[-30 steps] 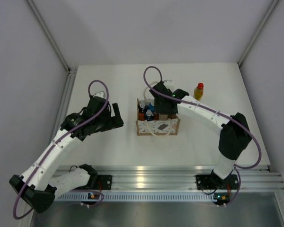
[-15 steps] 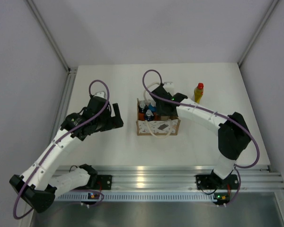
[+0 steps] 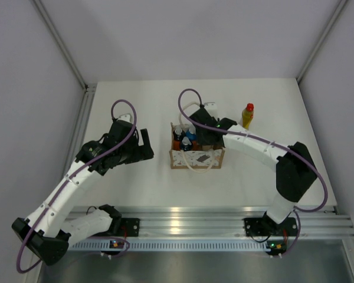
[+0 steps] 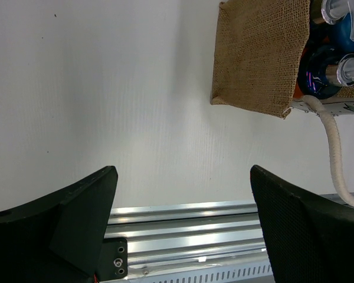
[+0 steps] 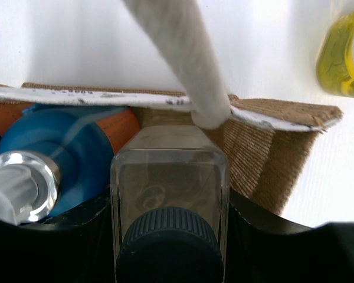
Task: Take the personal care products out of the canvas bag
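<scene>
The canvas bag (image 3: 196, 158) stands at the table's middle, with blue bottles with orange labels and clear caps (image 3: 183, 139) upright inside. My right gripper (image 3: 204, 135) reaches into the bag's right end. In the right wrist view its jaws press both sides of the whitish bottle (image 5: 168, 171) with a dark grey cap (image 5: 168, 244), beside a blue bottle with an orange label (image 5: 65, 144). The slim yellow bottle (image 3: 248, 114) with a red cap stands on the table right of the bag; it also shows in the right wrist view (image 5: 345, 59). My left gripper (image 3: 146, 145) is open and empty left of the bag (image 4: 259, 59).
A cream rope handle (image 5: 183, 53) crosses above the whitish bottle; the other handle (image 4: 336, 159) hangs over the bag's front. An aluminium rail (image 3: 183, 221) runs along the table's near edge. Grey walls close in the table's left, right and back.
My right gripper has shifted slightly left and settled lower into the bag's right end. The left arm has not moved.
</scene>
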Controlling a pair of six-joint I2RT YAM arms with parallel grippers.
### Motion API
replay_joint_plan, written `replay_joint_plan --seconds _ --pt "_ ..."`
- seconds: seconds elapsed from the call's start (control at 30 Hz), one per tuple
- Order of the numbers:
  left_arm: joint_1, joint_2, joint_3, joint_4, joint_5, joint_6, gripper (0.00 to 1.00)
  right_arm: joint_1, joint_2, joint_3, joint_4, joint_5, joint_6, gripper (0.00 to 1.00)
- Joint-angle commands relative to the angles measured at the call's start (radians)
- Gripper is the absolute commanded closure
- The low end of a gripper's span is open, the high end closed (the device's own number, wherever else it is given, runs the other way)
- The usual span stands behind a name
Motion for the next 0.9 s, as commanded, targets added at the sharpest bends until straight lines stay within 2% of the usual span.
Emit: replay_joint_plan --seconds 0.0,0.33,0.67,0.87 --pt "-0.002 -0.009 0.011 0.006 -0.008 0.002 0.01 -0.005 -0.141 0.026 0.03 0.045 -0.048 1.0" --pt "-0.002 -0.006 0.023 0.006 -0.002 -0.011 0.01 -0.005 -0.272 0.083 -0.01 0.03 -0.1 1.0" --pt "-0.002 -0.004 0.026 0.006 -0.003 -0.024 0.01 -0.006 -0.35 0.284 -0.165 -0.088 -0.192 1.0" --pt "-0.002 0.005 0.026 0.006 -0.008 -0.024 0.01 -0.019 -0.367 0.422 -0.272 -0.102 -0.195 1.0"
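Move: In the bag's right-hand end, the clear bottle is already gripped by the right fingers, its middle some 4 cm below the hand. From that hand the blue bottle stands about 5 cm left and 1 cm ahead, and the bag's middle is 3 cm left, 2 cm back. The yellow bottle, already out, stands roughly 14 cm right and 6 cm ahead. From the left hand the clear bottle lies about 23 cm right, 11 cm ahead, 13 cm below. Lifting steeply out of the bag, the right arm raises the clear bottle about 18 cm, easing back some 4 cm on the way and drifting slightly right, away from the blue bottle. The fingers keep their grip on the bottle while the wrist tips up and turns counter-clockwise, each by some 10 degrees. ##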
